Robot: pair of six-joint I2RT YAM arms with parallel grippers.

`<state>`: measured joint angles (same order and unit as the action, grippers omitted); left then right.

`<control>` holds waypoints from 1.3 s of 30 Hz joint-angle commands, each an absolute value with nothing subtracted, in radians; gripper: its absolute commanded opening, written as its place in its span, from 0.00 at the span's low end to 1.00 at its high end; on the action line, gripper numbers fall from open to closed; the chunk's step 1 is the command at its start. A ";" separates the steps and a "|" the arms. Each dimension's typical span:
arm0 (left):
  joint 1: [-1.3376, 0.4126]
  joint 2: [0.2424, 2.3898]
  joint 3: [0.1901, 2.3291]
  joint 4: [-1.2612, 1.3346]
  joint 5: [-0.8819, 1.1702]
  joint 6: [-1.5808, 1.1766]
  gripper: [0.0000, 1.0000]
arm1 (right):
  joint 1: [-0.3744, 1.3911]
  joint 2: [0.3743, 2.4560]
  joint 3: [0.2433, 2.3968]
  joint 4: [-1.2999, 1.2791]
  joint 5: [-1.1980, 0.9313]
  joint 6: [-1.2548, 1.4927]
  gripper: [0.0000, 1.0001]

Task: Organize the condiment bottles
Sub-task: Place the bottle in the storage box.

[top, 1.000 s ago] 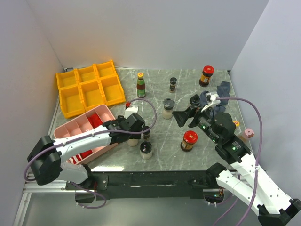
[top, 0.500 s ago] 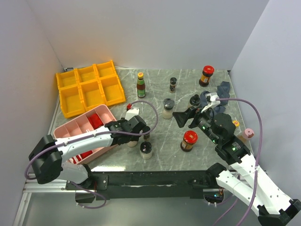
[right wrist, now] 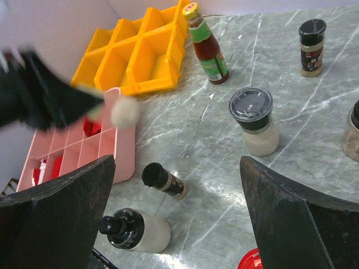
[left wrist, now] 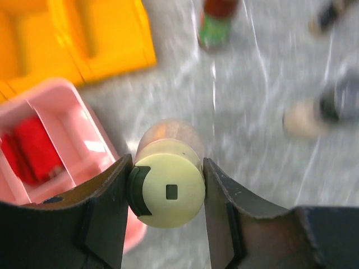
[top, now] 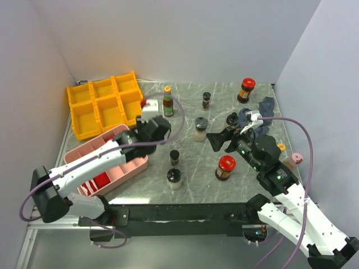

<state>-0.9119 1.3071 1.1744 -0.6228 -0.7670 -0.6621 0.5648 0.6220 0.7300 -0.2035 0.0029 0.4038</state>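
My left gripper [top: 147, 133] is shut on a pale shaker [left wrist: 168, 188] with a cream cap, held upright off the table beside the pink tray [top: 133, 167]; its fingers [left wrist: 106, 207] press both sides of the cap. In the right wrist view the shaker [right wrist: 124, 111] hangs blurred. My right gripper [top: 221, 140] stands open with nothing in it, above a black-capped spice jar [right wrist: 165, 180]. Standing on the table are a green-labelled bottle [top: 168, 102], a black-lidded grinder [top: 200, 129], two red-lidded jars [top: 225, 167] [top: 245, 90] and a pale black-capped bottle [top: 174, 178].
A yellow compartment tray [top: 106, 106] sits at the back left, with the pink tray in front of it holding red blocks [left wrist: 33, 148]. A dark blue-grey cloth [top: 258, 117] lies at the right, near another small jar [top: 231, 119]. A small spice jar [top: 206, 100] stands at the back.
My left gripper closed on the pale shaker near the table's front, lifted it and carried it back toward the yellow tray. The right arm has not moved.
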 commanded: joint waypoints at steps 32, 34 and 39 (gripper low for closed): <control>-0.143 2.201 2.192 -0.282 -0.431 -0.350 0.01 | 0.564 0.637 0.726 -0.178 -0.054 0.439 1.00; -0.133 2.243 2.210 -0.268 -0.420 -0.347 0.01 | 0.563 0.644 0.724 -0.175 -0.057 0.442 1.00; -0.123 2.307 2.210 -0.200 -0.364 -0.324 0.01 | 0.564 0.663 0.726 -0.164 -0.066 0.443 1.00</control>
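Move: The bottle hangs in my left hand. The far-right compartment of the orange storage box lies about 34 cm ahead, 16 cm left and 19 cm below this hand; the near-right compartment is about 11 cm nearer and 4 cm farther right than it. From the same hand, the sauce bottle stands roughly 17 cm ahead and 3 cm right, and the pink box 4 cm back and 20 cm left. My right hand has that far-right compartment some 40 cm ahead, 34 cm left. I swing my left hand in an arc about 36 cm forward and 17 cm left, past the sauce bottle's left side, keeping my grip on the bottle. It climbs some 10 cm first, then sinks a little more than that over the far-right compartment, while the wrist turns about 20 degrees counter-clockwise and the fingers tip slightly up. ##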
